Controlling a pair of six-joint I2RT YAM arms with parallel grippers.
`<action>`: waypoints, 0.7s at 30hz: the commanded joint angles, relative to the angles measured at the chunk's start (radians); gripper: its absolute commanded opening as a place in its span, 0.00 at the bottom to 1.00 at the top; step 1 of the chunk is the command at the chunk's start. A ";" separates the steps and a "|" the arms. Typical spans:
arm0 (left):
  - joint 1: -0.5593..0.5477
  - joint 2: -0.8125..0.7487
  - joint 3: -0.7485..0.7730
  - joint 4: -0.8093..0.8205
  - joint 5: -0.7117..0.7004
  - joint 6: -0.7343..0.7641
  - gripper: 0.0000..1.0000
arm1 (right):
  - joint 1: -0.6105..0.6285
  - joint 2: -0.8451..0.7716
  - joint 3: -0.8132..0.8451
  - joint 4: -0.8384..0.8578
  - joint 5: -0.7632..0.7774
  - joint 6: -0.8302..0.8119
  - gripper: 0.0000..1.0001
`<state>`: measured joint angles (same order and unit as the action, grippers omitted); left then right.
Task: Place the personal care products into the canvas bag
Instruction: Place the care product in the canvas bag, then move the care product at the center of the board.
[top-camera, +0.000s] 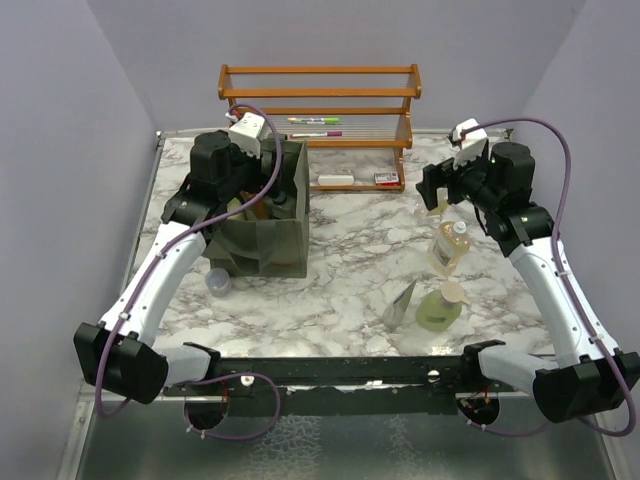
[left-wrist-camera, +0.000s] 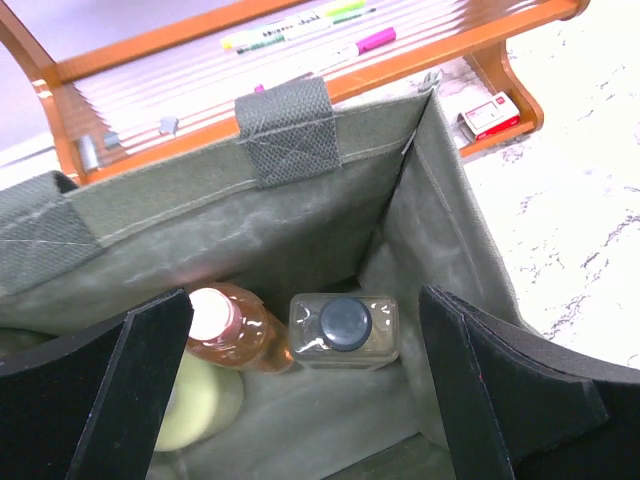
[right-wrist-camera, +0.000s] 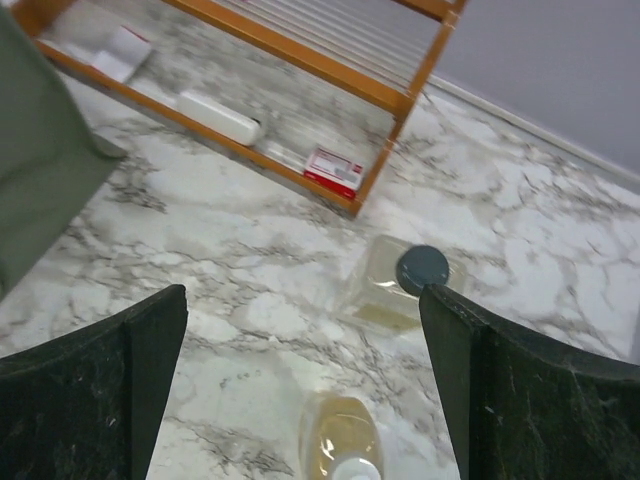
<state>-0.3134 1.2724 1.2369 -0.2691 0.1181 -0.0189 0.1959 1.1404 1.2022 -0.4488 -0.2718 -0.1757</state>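
The olive canvas bag (top-camera: 268, 230) stands at the left, and my left gripper (top-camera: 250, 195) hangs open over its mouth. In the left wrist view the left gripper (left-wrist-camera: 305, 390) holds nothing. Below it, on the bag's floor (left-wrist-camera: 330, 420), lie an orange bottle with a pink cap (left-wrist-camera: 235, 328), a clear bottle with a black cap (left-wrist-camera: 345, 330) and a pale green bottle (left-wrist-camera: 200, 400). My right gripper (top-camera: 438, 195) is open above the table, empty (right-wrist-camera: 300, 380). Beneath it stand another clear black-capped bottle (right-wrist-camera: 405, 285) and an amber pump bottle (right-wrist-camera: 345, 440). Nearer the front are a green pump bottle (top-camera: 440, 308) and a grey pouch (top-camera: 402, 303).
An orange-brown wooden rack (top-camera: 320, 120) stands at the back with marker pens (top-camera: 315, 127) on its shelf and small boxes (top-camera: 385, 178) at its base. A lavender cup (top-camera: 218, 282) sits in front of the bag. Grey walls close in the table on three sides.
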 joint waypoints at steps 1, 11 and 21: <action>0.008 -0.057 0.066 -0.071 -0.055 0.052 0.99 | -0.009 -0.007 -0.049 0.054 0.221 -0.023 0.99; 0.010 -0.123 0.112 -0.129 -0.130 0.129 0.99 | -0.027 0.119 -0.087 0.104 0.317 -0.083 0.99; 0.036 -0.151 0.112 -0.132 -0.144 0.146 0.99 | -0.073 0.269 -0.026 0.106 0.282 -0.071 0.99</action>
<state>-0.2897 1.1477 1.3281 -0.3901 0.0025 0.1127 0.1509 1.3808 1.1278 -0.3836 0.0071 -0.2413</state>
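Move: The dark-capped bottle stands about 10 cm ahead of the right hand, some 5 cm to its right, its middle roughly 21 cm below. The yellow bottle with the white cap is about 3 cm back from this hand and 7 cm to its right, about 20 cm down; the red-and-white box lies some 19 cm ahead and 7 cm left, on the table. From the left hand the dark-capped bottle is about 39 cm to the right, 6 cm ahead and 21 cm below. Down about 11 cm goes the open right hand, swinging right at first and then sinking more steeply and reaching forward towards the dark-capped bottle; it turns some 15 degrees clockwise and tips its fingers further down, touching nothing yet. The left hand, empty and wide open, keeps rising above the canvas bag, drifting left and a little back as its fingers tilt up. ##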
